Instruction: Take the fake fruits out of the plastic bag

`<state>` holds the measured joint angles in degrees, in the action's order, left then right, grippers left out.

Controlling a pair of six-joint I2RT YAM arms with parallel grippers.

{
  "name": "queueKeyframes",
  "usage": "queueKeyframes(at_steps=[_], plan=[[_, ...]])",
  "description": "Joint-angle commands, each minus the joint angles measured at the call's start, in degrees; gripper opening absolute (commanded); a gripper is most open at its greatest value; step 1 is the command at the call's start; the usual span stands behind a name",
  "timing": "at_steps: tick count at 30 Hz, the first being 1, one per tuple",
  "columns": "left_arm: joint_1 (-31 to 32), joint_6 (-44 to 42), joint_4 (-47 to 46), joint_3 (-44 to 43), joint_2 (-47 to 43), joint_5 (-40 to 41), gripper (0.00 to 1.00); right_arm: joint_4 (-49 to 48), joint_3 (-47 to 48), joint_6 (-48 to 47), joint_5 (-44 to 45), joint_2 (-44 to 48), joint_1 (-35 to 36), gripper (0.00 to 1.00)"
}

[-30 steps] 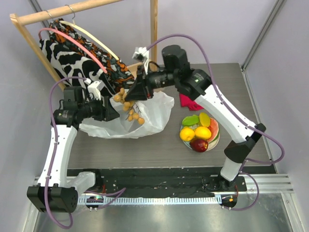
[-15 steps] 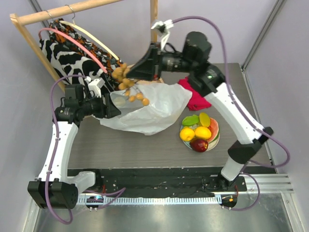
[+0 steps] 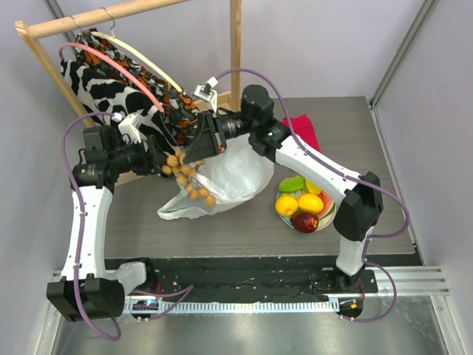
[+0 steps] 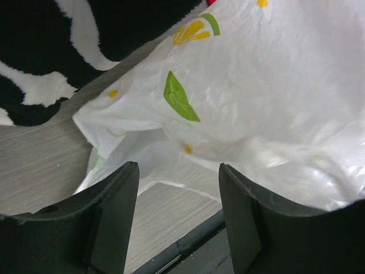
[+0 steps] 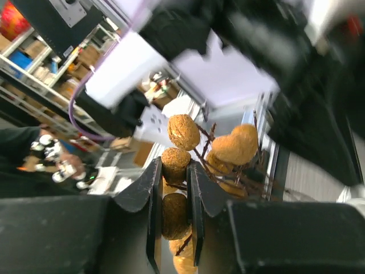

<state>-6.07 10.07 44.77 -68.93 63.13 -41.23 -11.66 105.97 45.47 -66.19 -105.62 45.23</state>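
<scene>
My right gripper (image 3: 185,157) is shut on a brownish grape-like cluster (image 3: 189,177) of the fake fruits and holds it in the air over the left end of the plastic bag (image 3: 225,181). In the right wrist view the jaws (image 5: 174,166) pinch one berry of the cluster (image 5: 183,131). The white bag lies crumpled on the table. My left gripper (image 3: 157,161) hovers just left of the cluster; in its wrist view it (image 4: 178,171) stands open with nothing between the fingers, above the bag (image 4: 256,108). Lemons (image 3: 310,202), a dark red apple (image 3: 304,221) and a green piece (image 3: 292,183) lie on a plate.
The plate (image 3: 332,214) sits right of the bag. A folded red cloth (image 3: 304,127) lies behind it. A wooden clothes rack (image 3: 235,44) with a black-and-white garment (image 3: 100,92) stands at the back left, close to both grippers.
My right arm has swung down and left with the cluster. The left gripper has opened and pulled back to the left. The bag has sunk onto the table.
</scene>
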Motion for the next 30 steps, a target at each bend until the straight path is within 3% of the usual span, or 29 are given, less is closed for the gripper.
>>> queueKeyframes(at_steps=[1, 4, 9, 13, 18, 21, 24, 27, 29, 30], plan=[[-0.44, -1.71, -0.21, -1.56, -0.64, 4.31, 0.62, -12.33, -12.41, 7.88, -10.18, 4.89, -2.08, 0.01], [-0.35, -2.59, -0.21, -2.0, -0.38, 6.52, 0.62, -12.07, -20.33, 6.47, -11.5, 6.3, -2.34, 0.01], [-0.44, -4.43, 1.01, -4.02, -0.55, 6.6, 0.63, -7.86, -22.65, 4.89, -11.94, 3.85, -2.61, 0.01], [-0.35, -4.62, 1.37, -3.24, -1.08, 1.88, 0.63, -8.9, -24.06, 10.14, -14.74, 3.84, -0.25, 0.01], [-0.18, -3.21, 1.11, 1.16, -2.84, -1.3, 0.64, -0.39, -30.72, 8.68, -17.73, 4.73, 1.0, 0.01], [0.0, -2.6, 0.4, 2.39, -3.8, -1.31, 0.64, -1.25, -34.85, 8.75, -17.13, 2.53, 0.38, 0.01], [0.0, -2.51, 0.31, 2.22, -4.68, -0.95, 0.64, -8.89, -37.5, 12.53, -15.19, 2.09, 0.73, 0.01], [0.0, -2.77, 0.84, 2.04, -5.13, -1.13, 0.64, -7.86, -31.4, 12.8, -15.98, 2.44, 1.96, 0.01], [0.09, -3.03, 1.54, 2.39, -5.56, -1.31, 0.64, 1.87, -23.75, 9.13, -17.55, 3.22, 2.84, 0.02], [0.52, -2.95, 1.46, 3.35, -5.83, -1.83, 0.64, 5.12, -15.53, 5.19, -18.09, 3.58, 4.15, 0.02]])
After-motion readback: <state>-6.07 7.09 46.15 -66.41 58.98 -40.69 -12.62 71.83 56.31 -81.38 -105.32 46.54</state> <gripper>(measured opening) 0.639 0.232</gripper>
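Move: The right hand holds the longan bunch high up; bare table near the bag's front edge lies roughly 35 cm below, 9 cm back and 6 cm right. The white bag's middle is about 7 cm ahead, 7 cm right and 31 cm below; the fruit plate about level fore-and-aft, some 34 cm right. From the idle left hand, that table spot is about 15 cm back, 16 cm right and 21 cm below. Still pinching the longan bunch, the right hand drops about 19 cm, easing back and tipping down towards the table. ##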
